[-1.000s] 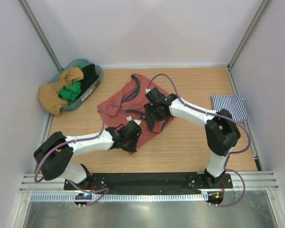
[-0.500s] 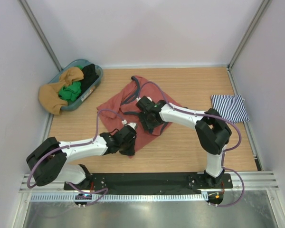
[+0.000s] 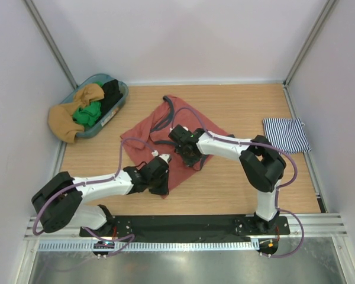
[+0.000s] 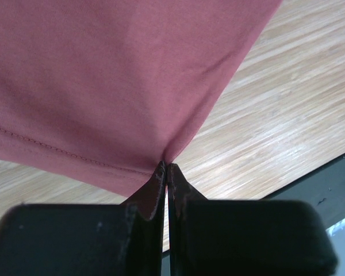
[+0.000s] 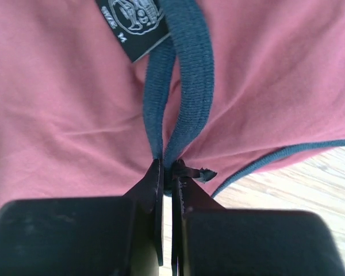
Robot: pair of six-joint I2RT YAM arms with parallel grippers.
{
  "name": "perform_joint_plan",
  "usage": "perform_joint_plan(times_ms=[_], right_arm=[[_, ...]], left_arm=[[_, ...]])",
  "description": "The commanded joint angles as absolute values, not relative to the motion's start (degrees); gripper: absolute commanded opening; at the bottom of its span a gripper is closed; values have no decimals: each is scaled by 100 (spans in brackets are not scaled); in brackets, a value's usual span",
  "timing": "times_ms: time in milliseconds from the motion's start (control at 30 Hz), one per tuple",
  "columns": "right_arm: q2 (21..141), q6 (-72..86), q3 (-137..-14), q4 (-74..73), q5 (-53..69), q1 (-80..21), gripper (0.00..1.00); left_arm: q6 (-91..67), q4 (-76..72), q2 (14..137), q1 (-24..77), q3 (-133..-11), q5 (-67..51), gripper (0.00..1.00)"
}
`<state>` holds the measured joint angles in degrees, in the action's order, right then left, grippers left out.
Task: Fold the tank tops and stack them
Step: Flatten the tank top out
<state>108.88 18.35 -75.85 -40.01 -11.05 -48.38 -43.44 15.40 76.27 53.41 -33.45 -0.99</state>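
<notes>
The rust-red tank top [image 3: 143,135] with navy trim lies partly folded mid-table. My left gripper [image 3: 160,184] is shut on its near hem corner [image 4: 161,158], the cloth pinched at the fingertips [image 4: 166,168]. My right gripper [image 3: 189,155] is shut on the navy trim [image 5: 178,86] by the neck label [image 5: 132,23], the band gathered between its tips [image 5: 168,168]. The striped tank top [image 3: 286,134] lies folded at the right edge of the table.
A teal basket [image 3: 119,98] at the back left holds mustard, green and black clothes. Bare wood shows in front of the red top and between it and the striped one. A black base strip [image 3: 183,225] runs along the near edge.
My right gripper slid left and nearer along the red top and closed on the navy trim. My left gripper drew back slightly with the hem corner.
</notes>
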Motion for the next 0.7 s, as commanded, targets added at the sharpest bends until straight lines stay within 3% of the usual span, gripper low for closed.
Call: perform_joint_plan(times_ms=[0,200,500,567,633,667], right_arm=[[10724,1793,-7857,-4271,-1442,-4764,1],[10573,1521,-8998,-4588,-864,-3895,1],[11689,2527,-11003,-4545,-590,-460,3],[12030,2794,-11196,-4203,-326,102,28],[12304,2970,-11747,-4393,-395,211,75],[12366,2936,-11855,-4612,-483,211,77]], left_arm=[[-4403,1240,7471,5370,-3191,-422,0],[-4535,1064,7427,5440,-2901,-501,0],[-4588,870,7558,5563,-2795,-492,0],[-4605,853,7620,5625,-2812,-527,0],[-4614,844,7664,5677,-2830,-553,0],[-4640,844,7673,5730,-2830,-554,0]])
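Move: The right hand already pinches the dark strap. The bare table it goes to lies about 23 cm ahead and 25 cm to its right; the folded striped tank top stands roughly 13 cm ahead and 38 cm right. From the left hand, shut on the hem corner, the bare spot for that corner is some 2 cm back and 2 cm right, and the red tank top's middle 24 cm ahead and 4 cm right, all near table height. Fling the right gripper up and forward, then sweep it hard to the right, some 27 cm out and 30 cm across, swinging it about 55 degrees clockwise and opening wide late in the sweep to let go of the strap. Keep the left gripper shut on the hem corner, easing it about 2 cm back and slightly right. ##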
